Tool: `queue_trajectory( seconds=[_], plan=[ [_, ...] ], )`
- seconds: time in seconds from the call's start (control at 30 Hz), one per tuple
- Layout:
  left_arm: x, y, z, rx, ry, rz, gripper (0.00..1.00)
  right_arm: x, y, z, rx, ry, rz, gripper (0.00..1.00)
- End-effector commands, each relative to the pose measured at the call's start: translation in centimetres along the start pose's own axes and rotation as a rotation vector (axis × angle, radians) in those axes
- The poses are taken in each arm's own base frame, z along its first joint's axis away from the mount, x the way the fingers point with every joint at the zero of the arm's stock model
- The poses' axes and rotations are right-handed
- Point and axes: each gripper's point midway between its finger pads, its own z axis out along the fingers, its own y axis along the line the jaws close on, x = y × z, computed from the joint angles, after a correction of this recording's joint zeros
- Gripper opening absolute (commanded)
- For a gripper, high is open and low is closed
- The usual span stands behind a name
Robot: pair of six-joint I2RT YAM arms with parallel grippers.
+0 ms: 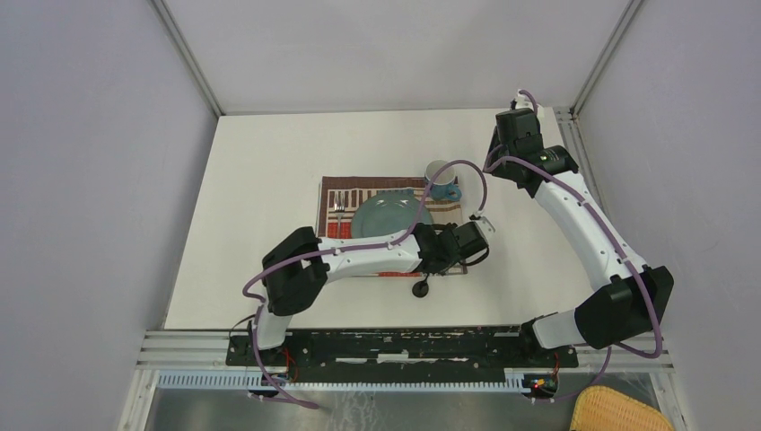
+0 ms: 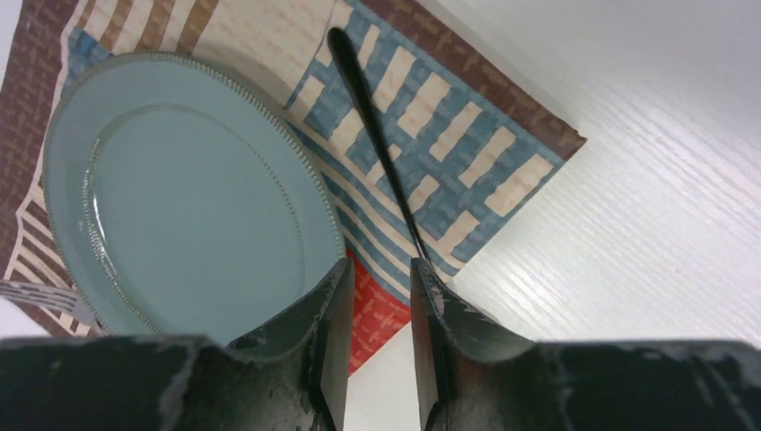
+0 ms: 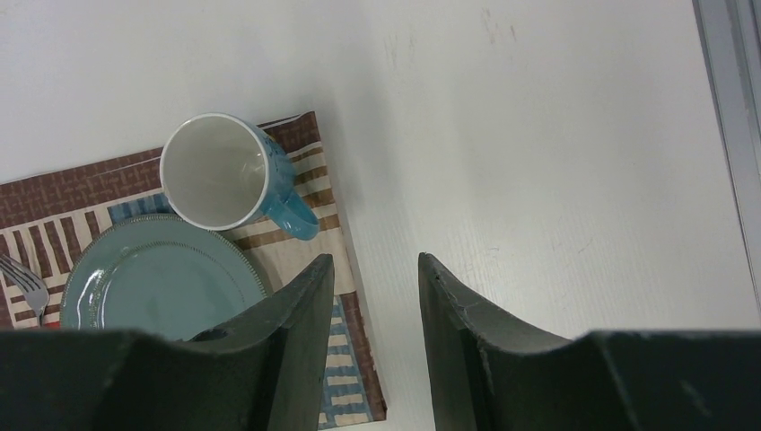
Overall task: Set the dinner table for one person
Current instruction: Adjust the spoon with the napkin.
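On the white dinner table (image 1: pixel 269 197) lies a striped placemat (image 1: pixel 334 190) with a teal plate (image 1: pixel 386 215) on it. A fork (image 1: pixel 339 211) rests left of the plate, and a blue mug (image 1: pixel 441 180) stands at the mat's far right corner. A black utensil (image 2: pixel 368 126) lies right of the plate (image 2: pixel 179 197), and its round end (image 1: pixel 420 288) pokes past the mat's near edge. My left gripper (image 2: pixel 379 269) hovers over that near edge, open and empty, the utensil passing under its right finger. My right gripper (image 3: pixel 375 269) hangs open and empty, high beyond the mug (image 3: pixel 220 171).
Metal rails (image 1: pixel 359 346) run along the near edge, and another rail (image 3: pixel 727 135) borders the right side. A wicker basket (image 1: pixel 619 413) sits below the table at the front right. Grey walls close in the left, right and back.
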Motion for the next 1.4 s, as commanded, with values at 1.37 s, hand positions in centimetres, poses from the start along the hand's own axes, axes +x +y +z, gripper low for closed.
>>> queue_trajectory(
  seconds=[1.37],
  plan=[
    [6.5, 29.9, -5.7, -0.407, -0.120, -0.979, 0.35, 17.5, 5.8, -7.4, -0.302, 0.358, -0.435, 0.43]
  ],
)
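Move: For the right hand, the spoon's middle lies about 13 cm back, 16 cm to the left and 20 cm below; the mug stands some 10 cm ahead and 12 cm left, the plate's middle about 4 cm back and 28 cm left. From the left hand, low over the spoon it has let go of, the spoon's middle is about 2 cm ahead, 2 cm right and 5 cm below; the plate is 11 cm ahead, 9 cm left, and the fork 13 cm ahead, 24 cm left. The left hand clears out from above the spoon, going some 25 cm left and 16 cm forward over the plate while it rises and then sinks part of the way back, turning about 55 degrees counter-clockwise, to end high above the fork with its fingers still part open. A little later the right hand, empty and half open, comes back about 15 cm, with some 9 cm left and 8 cm down, towards the spoon, tipping its fingers more steeply down and turning counter-clockwise; it touches nothing yet. ##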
